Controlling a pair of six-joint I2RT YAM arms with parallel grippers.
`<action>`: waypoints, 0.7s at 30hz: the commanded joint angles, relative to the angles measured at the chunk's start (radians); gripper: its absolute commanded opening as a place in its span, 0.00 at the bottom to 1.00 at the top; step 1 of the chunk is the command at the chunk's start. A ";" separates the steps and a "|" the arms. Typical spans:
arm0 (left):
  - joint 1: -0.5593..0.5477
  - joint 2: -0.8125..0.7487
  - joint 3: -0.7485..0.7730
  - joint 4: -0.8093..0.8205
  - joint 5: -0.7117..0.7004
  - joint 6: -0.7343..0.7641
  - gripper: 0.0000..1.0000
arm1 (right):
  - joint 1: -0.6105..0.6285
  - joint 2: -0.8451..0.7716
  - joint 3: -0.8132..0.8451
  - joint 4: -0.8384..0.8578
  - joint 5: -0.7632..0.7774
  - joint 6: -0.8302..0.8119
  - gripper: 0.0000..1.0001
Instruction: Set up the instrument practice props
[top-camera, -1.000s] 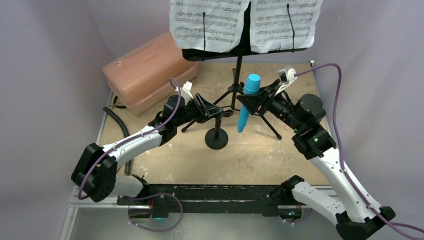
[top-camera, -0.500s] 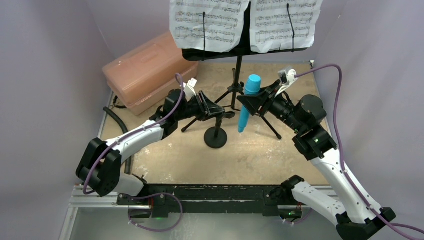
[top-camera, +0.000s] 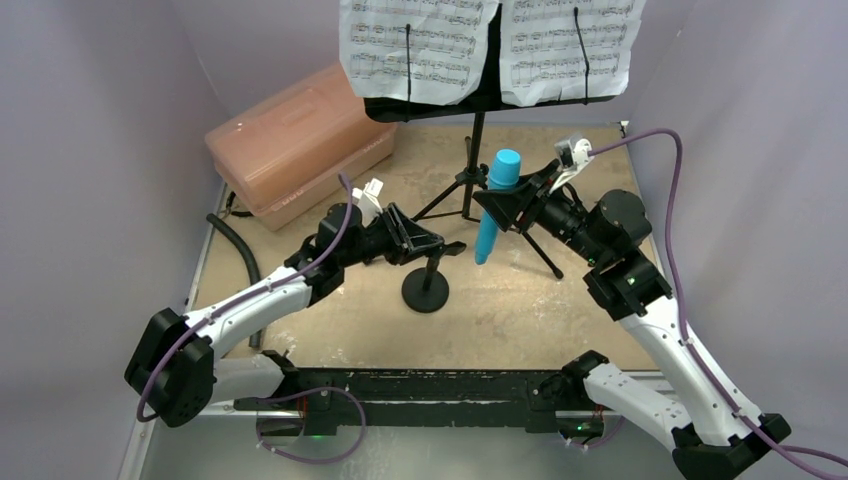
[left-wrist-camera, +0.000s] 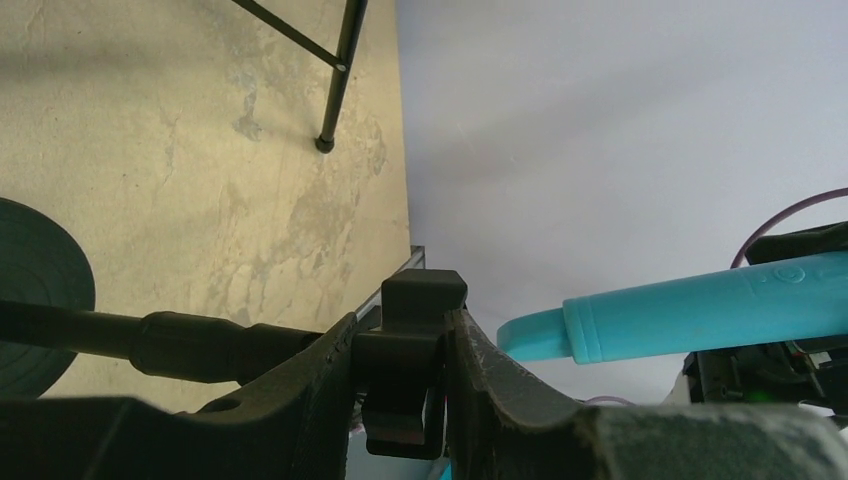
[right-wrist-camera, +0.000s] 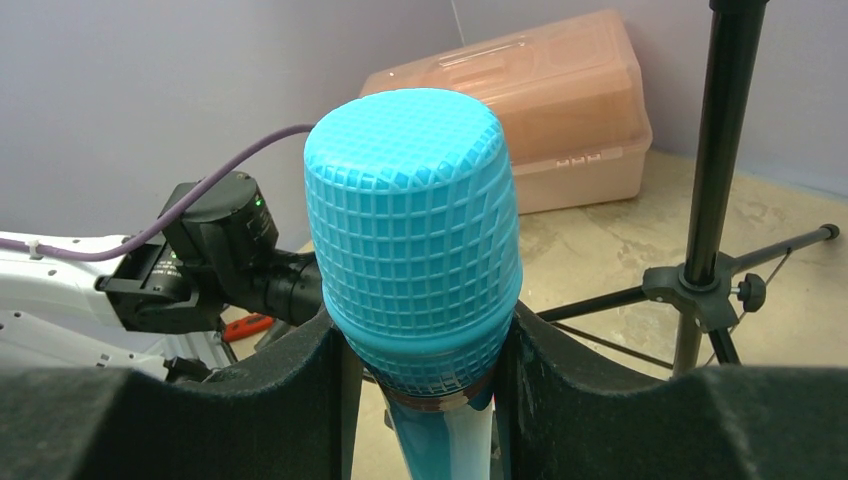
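The black music stand (top-camera: 476, 130) stands at the back with two sheet-music pages (top-camera: 415, 45) on its desk. My left gripper (top-camera: 440, 246) is shut on the clip head of the small black mic stand (left-wrist-camera: 408, 340), whose round base (top-camera: 426, 291) rests on the table. My right gripper (top-camera: 497, 205) is shut on the cyan-blue microphone (top-camera: 494, 200), gripping just below its mesh head (right-wrist-camera: 415, 220). It holds the microphone upright, head up, in the air just right of the mic stand's clip. In the left wrist view the microphone's tail (left-wrist-camera: 680, 315) is close to the clip, apart from it.
A pink translucent plastic box (top-camera: 300, 140) sits at the back left. The music stand's tripod legs (top-camera: 540, 255) spread behind and right of the mic stand. A black hose (top-camera: 240, 255) lies along the left edge. A red-handled tool (right-wrist-camera: 247, 326) shows by the left arm.
My left gripper has drawn the mic stand nearer and slightly left; its base has shifted with it. The right gripper and microphone have stayed still.
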 joint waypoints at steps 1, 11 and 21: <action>-0.008 -0.021 -0.049 0.064 -0.045 -0.043 0.00 | 0.003 0.003 0.004 0.075 -0.031 -0.011 0.00; -0.007 -0.044 -0.065 0.065 -0.080 -0.036 0.70 | 0.003 0.000 -0.002 0.070 -0.034 -0.014 0.00; 0.011 -0.143 -0.074 -0.041 -0.248 0.043 0.92 | 0.003 -0.006 -0.009 0.067 -0.039 -0.019 0.00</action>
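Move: The left hand still grips the mic stand by its clip, with the stand's middle about 9 cm below and its round base on the table. The microphone, held by the right hand, is roughly 9 cm to the left hand's right, level fore-and-aft and some 15 cm up; the music stand's tripod hub is about 15 cm ahead, 7 cm right and 8 cm below. From the right hand, the mic stand lies about 12 cm left, level fore-and-aft and 28 cm down. The left hand opens wide, letting go of the mic stand's clip, and eases about 2 cm up and left. ##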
